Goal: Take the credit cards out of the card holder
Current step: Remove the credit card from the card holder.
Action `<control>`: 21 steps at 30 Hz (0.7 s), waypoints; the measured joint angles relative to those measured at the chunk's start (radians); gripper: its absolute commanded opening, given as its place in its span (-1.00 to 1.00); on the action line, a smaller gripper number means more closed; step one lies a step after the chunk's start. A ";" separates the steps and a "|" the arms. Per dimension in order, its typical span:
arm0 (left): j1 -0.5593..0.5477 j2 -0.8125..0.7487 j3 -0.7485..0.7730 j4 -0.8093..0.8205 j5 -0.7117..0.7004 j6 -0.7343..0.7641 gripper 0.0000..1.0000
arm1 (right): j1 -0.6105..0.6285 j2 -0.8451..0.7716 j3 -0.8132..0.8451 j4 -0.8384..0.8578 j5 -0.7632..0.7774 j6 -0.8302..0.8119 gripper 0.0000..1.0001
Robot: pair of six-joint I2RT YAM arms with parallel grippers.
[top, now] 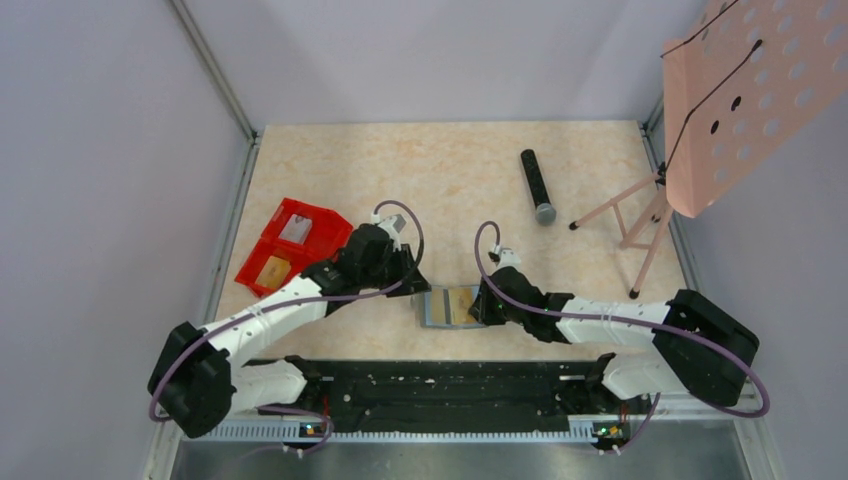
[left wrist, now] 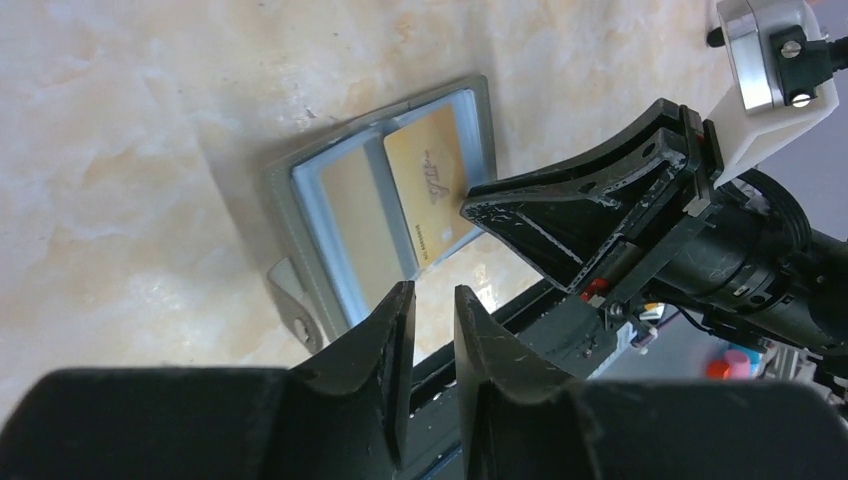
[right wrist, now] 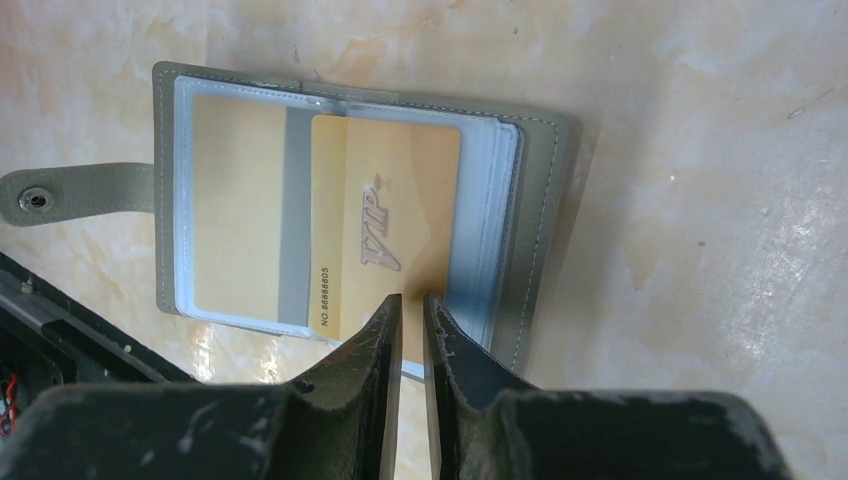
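Observation:
The card holder lies open and flat on the table, grey outside with pale blue panels. A gold VIP card sticks partway out of its right pocket. A second gold card with a grey stripe sits in the left pocket. My right gripper is down on the VIP card's near edge, its fingers a narrow slit apart with nothing clamped; from the left wrist, one of its fingertips touches that card. My left gripper stands slightly open and empty, just left of the holder.
A red two-compartment bin with a card in each compartment stands to the left. A black microphone lies at the back right, beside a pink music stand. The black base rail runs along the near edge.

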State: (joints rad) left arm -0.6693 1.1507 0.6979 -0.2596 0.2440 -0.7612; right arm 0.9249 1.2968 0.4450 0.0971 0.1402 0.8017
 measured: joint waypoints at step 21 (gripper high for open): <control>0.000 0.327 -0.097 0.346 0.126 -0.033 -0.39 | 0.000 -0.008 -0.058 0.094 -0.013 0.047 -0.75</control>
State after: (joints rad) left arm -0.6697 1.4780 0.6014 0.0864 0.3698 -0.7944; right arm 0.9249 1.2892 0.3866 0.1909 0.1272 0.8490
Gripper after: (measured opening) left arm 0.297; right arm 0.129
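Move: The VIP card, already poking a little out of its sleeve on the right page of the open card holder, lies about 10 cm below the left hand, 7 cm to its right and 1 cm back. The left page is 10 cm below that hand, 2 cm right and 1 cm back, and the snap strap about 3 cm left and 2 cm back. From the right hand, low over the card, its middle is some 2 cm ahead, 2 cm left and 1 cm down. Down about 8 cm goes the left hand, first slanting some 2.5 cm to the right and then dropping almost straight to just over the left page, beside the card's exposed inner edge. Its fingertips tip down by nearly 10 degrees and stay slightly open; contact with the card can't be seen. The right hand stays low over the card, nearly shut. ##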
